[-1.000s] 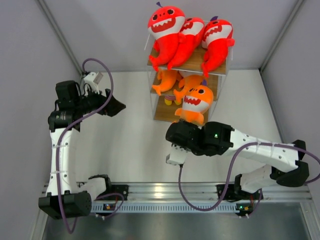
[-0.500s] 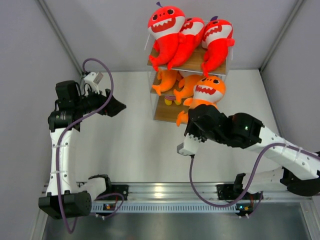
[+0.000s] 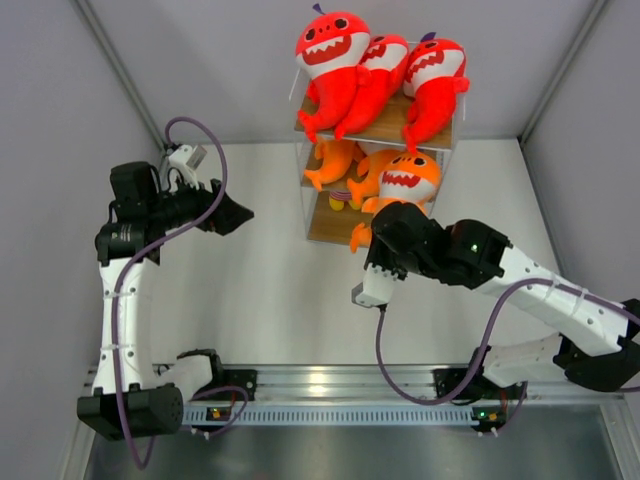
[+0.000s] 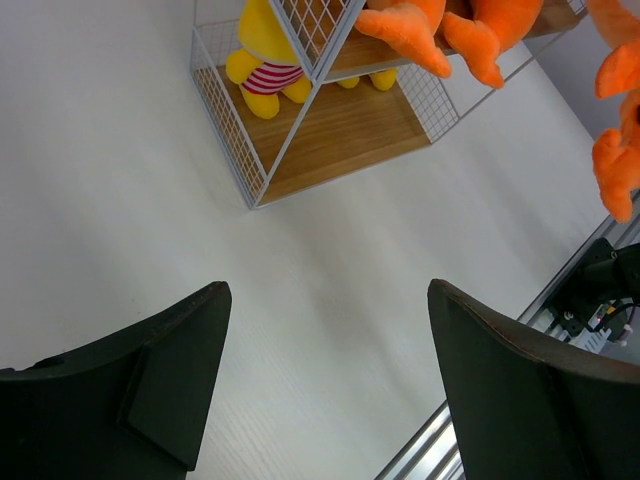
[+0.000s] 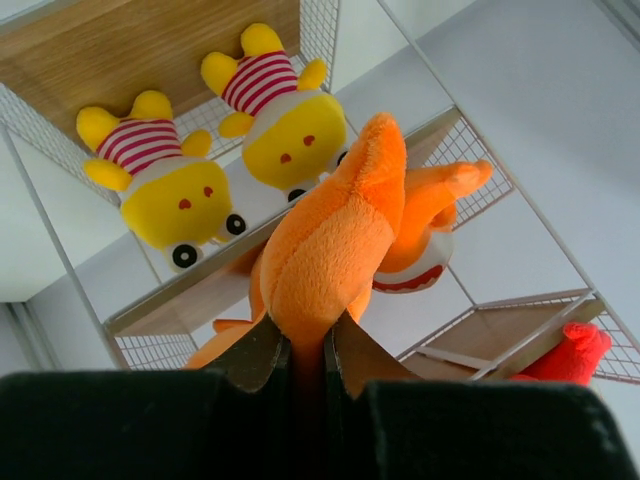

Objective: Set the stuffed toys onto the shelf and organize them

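The shelf [image 3: 325,225] stands at the back centre. Three red shark toys [image 3: 333,50] lie side by side on its top board. Two orange fish [image 3: 333,160] rest on the middle tier. My right gripper [image 3: 385,228] is shut on the tail of a third orange fish [image 3: 405,180], holding it at the shelf's front right, level with the middle tier. In the right wrist view the jaws [image 5: 308,350] pinch that orange plush [image 5: 330,240] just in front of the shelf [image 5: 150,40]. My left gripper [image 3: 235,212] hangs open and empty to the shelf's left [image 4: 330,290].
Two yellow plushes with red-striped shorts [image 5: 180,200] sit on the shelf's bottom board, one also visible in the left wrist view [image 4: 262,50]. Grey walls close in left and right. The arms' aluminium base rail [image 3: 330,385] runs along the near edge.
My right arm has carried the orange fish slightly up and to the right, in front of the shelf. The left arm has stayed still.
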`<action>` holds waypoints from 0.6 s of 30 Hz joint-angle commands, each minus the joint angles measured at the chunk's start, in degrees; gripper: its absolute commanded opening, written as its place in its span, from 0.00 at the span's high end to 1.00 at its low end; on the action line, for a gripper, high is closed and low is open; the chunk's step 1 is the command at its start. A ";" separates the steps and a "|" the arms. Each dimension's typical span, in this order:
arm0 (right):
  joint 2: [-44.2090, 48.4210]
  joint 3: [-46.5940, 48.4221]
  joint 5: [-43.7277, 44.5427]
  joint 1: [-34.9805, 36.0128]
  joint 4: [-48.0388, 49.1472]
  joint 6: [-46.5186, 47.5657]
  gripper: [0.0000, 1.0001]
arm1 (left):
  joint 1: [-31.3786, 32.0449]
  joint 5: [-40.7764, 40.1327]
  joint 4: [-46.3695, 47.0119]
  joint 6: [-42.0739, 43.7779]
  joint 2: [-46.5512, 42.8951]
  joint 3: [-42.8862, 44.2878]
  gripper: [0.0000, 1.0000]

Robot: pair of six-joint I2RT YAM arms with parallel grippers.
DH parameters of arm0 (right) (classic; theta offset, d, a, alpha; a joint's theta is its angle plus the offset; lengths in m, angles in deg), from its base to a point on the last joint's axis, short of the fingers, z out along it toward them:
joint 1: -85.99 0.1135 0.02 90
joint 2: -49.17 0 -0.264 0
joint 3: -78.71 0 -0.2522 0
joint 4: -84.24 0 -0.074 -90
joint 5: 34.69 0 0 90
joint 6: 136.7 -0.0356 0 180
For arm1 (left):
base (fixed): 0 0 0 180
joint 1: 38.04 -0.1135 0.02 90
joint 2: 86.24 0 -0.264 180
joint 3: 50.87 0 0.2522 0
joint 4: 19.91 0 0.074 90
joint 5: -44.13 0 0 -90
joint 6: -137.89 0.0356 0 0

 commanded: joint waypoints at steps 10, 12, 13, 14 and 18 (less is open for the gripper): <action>0.78 -1.33 3.00 -7.30 0.29 6.16 1.00 | -0.24 3.96 2.00 -0.04 -0.39 0.54 0.15; -0.80 -1.25 4.06 -7.66 1.52 7.21 1.00 | -0.24 4.13 1.91 0.04 -0.30 0.45 0.16; -1.33 -1.16 4.59 -7.83 2.57 7.48 1.00 | -0.24 4.22 1.91 0.22 -0.47 0.28 0.16; -1.86 -0.98 4.68 -8.01 2.93 7.92 1.00 | -0.24 4.22 1.91 0.40 -0.47 0.19 0.16; -3.70 0.77 4.59 -8.45 4.42 8.36 1.00 | -0.24 4.40 1.91 1.01 -1.09 -0.34 0.16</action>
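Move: The right hand already holds an orange shark and is taking it to the free right-hand end of the middle shelf, about 16 cm ahead, 6 cm to the right and 5 cm lower. Two shelved orange sharks sit beside that spot: the nearer about 16 cm ahead and 1 cm left, the farther 17 cm ahead and 9 cm left. On the bottom shelf, the right yellow duck is about 18 cm ahead, 6 cm right and 26 cm down. From the idle left hand the free spot lies some 11 cm ahead and 30 cm right, slightly lower. Keeping its shut pinch on the orange shark, the right hand carries it forward about 4 cm towards the empty end of the middle shelf, bearing right by some 3 cm for the first two thirds and sinking about 2 cm along the way. The wrist rolls its left side down by roughly 5 to 10 degrees and swings slightly clockwise. ##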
